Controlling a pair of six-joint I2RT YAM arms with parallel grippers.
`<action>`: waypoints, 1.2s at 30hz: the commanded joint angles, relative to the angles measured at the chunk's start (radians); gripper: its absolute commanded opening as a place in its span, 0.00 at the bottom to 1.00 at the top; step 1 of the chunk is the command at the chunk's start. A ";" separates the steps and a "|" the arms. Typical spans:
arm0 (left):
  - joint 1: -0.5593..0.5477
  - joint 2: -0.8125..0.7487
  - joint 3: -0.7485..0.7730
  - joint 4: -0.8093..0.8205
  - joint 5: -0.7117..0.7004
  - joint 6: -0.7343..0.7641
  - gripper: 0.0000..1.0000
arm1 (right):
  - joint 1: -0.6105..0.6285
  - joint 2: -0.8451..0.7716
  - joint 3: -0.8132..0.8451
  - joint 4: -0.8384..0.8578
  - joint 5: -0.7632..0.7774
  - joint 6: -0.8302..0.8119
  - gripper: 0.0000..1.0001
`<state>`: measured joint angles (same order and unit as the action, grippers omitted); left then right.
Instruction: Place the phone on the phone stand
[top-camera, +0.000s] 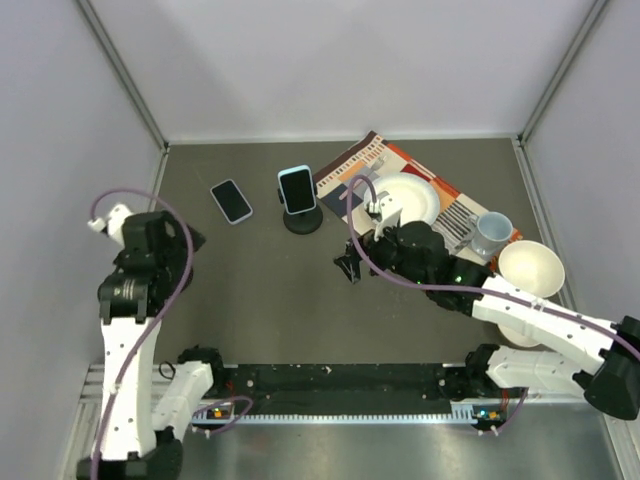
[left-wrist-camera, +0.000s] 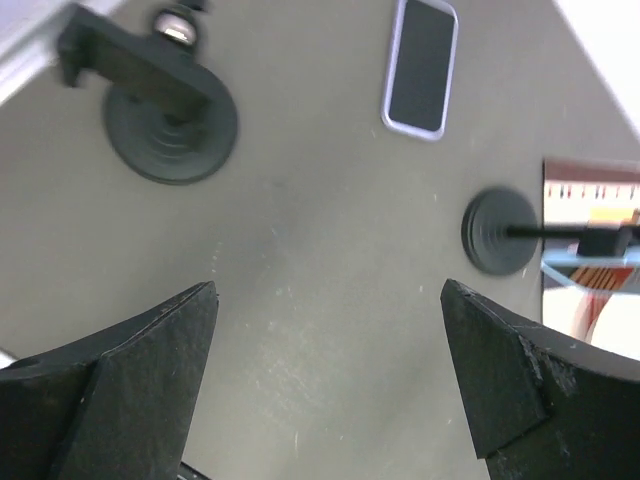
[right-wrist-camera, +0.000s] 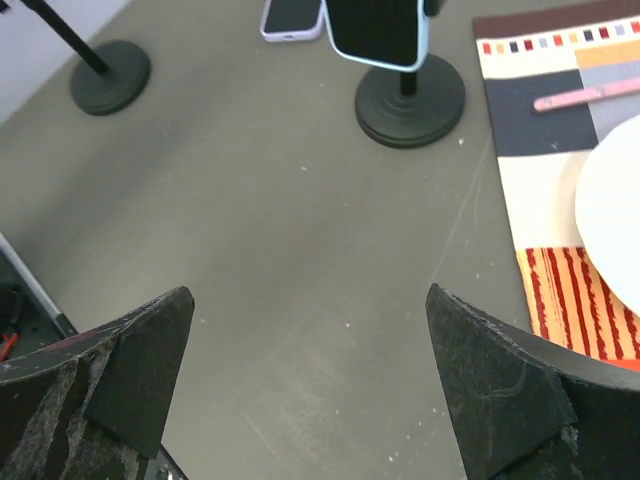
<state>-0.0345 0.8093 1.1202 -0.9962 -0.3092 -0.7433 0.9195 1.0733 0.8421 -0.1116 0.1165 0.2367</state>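
Note:
A phone in a pale lilac case lies flat, screen up, on the grey table; it also shows in the left wrist view as phone. An empty black phone stand stands near the left wall, and the left arm covers it in the top view. A second stand holds a blue-cased phone. My left gripper hangs open over bare table, short of the flat phone. Right of the occupied stand, the right gripper is open too, with nothing between its fingers.
A striped placemat at the back right carries a white plate and a pink utensil. A grey mug and a white bowl sit further right. Walls enclose the table on three sides.

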 joint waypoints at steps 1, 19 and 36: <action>0.171 -0.093 0.009 -0.013 0.033 -0.062 0.98 | -0.008 -0.064 -0.014 0.104 -0.070 0.004 0.99; 0.706 0.060 -0.227 0.373 0.473 -0.301 0.98 | -0.007 -0.139 -0.097 0.179 -0.043 0.001 0.99; 0.713 0.128 -0.323 0.490 0.472 -0.340 0.63 | -0.008 -0.122 -0.104 0.193 -0.035 -0.010 0.99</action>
<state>0.6693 0.9562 0.8017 -0.5743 0.1497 -1.0813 0.9195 0.9581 0.7456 0.0227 0.0776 0.2359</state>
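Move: The left hand, open and empty, goes for the head of the empty stand, about 11 cm to its left, 5 cm ahead and 8 cm lower. From this hand the spare phone lies on the table some 27 cm ahead and 2 cm right, 24 cm below, and the loaded stand is roughly 21 cm ahead, 22 cm right and 12 cm lower. From the right hand the empty stand's head is about 45 cm left, 4 cm ahead and 6 cm lower. Left hand swings about 11 cm left and 8 cm down around the empty stand's head, twisting counter-clockwise, fingers part-closing. ##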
